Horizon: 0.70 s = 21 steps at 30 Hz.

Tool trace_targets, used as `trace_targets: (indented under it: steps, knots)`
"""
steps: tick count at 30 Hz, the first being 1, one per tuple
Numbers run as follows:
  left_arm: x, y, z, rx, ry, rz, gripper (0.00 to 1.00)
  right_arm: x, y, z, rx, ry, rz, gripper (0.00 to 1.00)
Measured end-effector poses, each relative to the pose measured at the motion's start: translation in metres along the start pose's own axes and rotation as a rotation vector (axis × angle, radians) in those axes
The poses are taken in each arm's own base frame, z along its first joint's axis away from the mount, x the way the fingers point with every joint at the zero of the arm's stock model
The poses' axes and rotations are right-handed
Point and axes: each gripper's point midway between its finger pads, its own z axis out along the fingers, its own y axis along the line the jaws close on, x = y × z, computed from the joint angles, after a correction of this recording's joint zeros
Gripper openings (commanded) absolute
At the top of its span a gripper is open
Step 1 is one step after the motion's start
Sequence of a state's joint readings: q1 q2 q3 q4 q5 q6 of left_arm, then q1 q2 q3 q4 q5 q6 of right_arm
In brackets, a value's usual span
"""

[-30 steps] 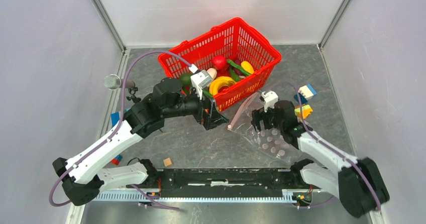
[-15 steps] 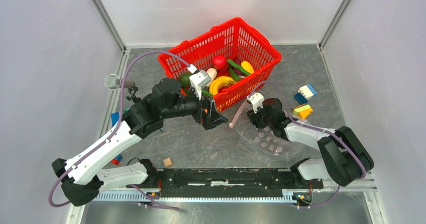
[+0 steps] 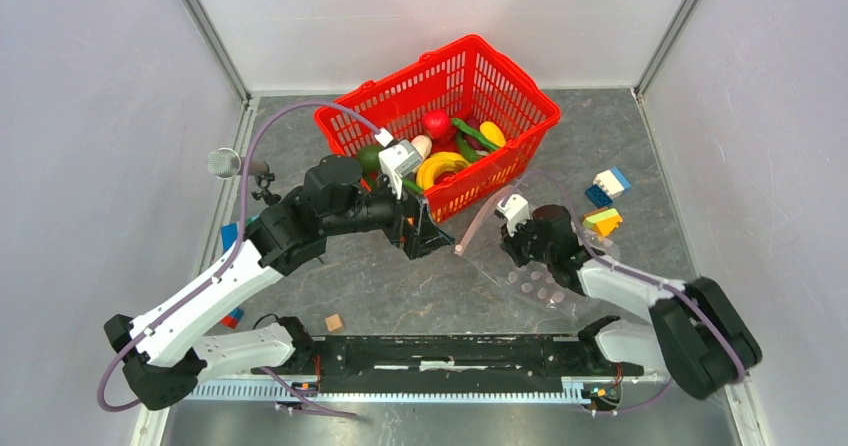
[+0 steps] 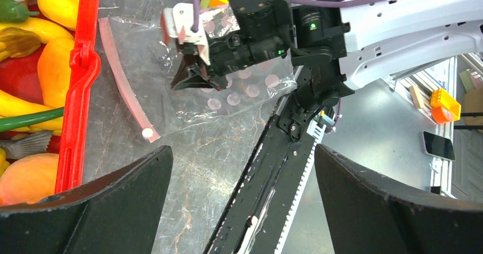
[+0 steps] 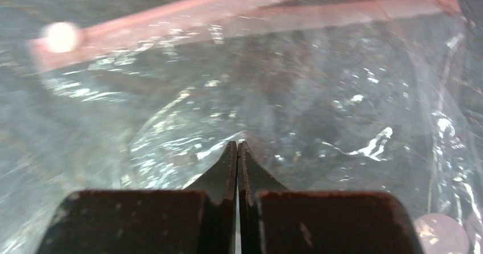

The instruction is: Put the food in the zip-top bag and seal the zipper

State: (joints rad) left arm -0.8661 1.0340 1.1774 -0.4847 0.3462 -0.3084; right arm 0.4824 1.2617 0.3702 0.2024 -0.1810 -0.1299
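The food [image 3: 440, 169], glossy toy fruits and vegetables, lies in the red basket [image 3: 520, 96]; the left wrist view shows some food [image 4: 54, 66] behind the basket's rim [image 4: 80, 94]. The clear dotted zip-top bag [image 3: 535, 281] lies flat to the right of the basket, its pale zipper [image 3: 478, 224] curving toward it. My right gripper [image 3: 512, 249] is down on the bag [image 5: 342, 94], jaws pressed together on a fold of its film below the zipper [image 5: 228, 6]. My left gripper [image 3: 418, 236] hovers open beside the basket's front corner, nothing between its fingers [image 4: 114, 203].
Coloured building bricks [image 3: 605, 201] lie right of the bag, and two more [image 3: 232, 234] at the left. A small wooden cube [image 3: 334, 322] sits near the black front rail [image 3: 450, 351]. Grey walls close in the table on both sides.
My right gripper has shifted left across the bag toward its mouth and closed from wide open to shut. The left arm has not moved.
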Motion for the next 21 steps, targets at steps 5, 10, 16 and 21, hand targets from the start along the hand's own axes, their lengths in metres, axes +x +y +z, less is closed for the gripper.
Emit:
trace_targets:
  steps: [5,10,16,21]
  knots:
    - [0.003,0.000,0.000,0.002,0.004,-0.001,1.00,-0.026,0.039,-0.020,-0.176,-0.116,-0.062,0.19]
    - [0.005,0.001,-0.002,-0.001,0.004,-0.001,1.00,-0.043,0.065,-0.032,-0.221,-0.167,-0.030,0.75]
    - [0.003,0.004,-0.014,-0.034,-0.038,0.009,1.00,-0.062,0.078,-0.041,-0.119,-0.330,0.396,0.79]
    - [-0.006,0.008,-0.028,-0.085,-0.100,0.021,1.00,-0.036,0.102,-0.035,-0.113,-0.308,0.755,0.84]
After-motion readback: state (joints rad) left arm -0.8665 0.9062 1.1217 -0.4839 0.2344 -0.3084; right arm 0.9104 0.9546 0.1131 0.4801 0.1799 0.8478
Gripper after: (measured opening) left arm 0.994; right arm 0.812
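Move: The right gripper, shut and about 2 cm above the bag, is leaving the film. The white slider end of the zipper lies roughly 10 cm to its left and 3 cm back. The middle of the zipper strip is some 4 cm ahead and 5 cm left, the bag's middle about 3 cm back and 6 cm right, and the red basket about 15 cm ahead and 14 cm left. From the raised left gripper, the slider end is about 7 cm ahead, 4 cm right and 31 cm below. Lift the right gripper off the bag empty, drawing it back and left about 7 cm each way towards the zipper's slider end. Open the fingers to about four fifths and roll the hand's left side up some 40 degrees, swinging clockwise late on; rise about 7 cm, then dip slightly over bare table just base-side of the slider. Ease the wide-open left gripper left and slightly up, away from the bag. ##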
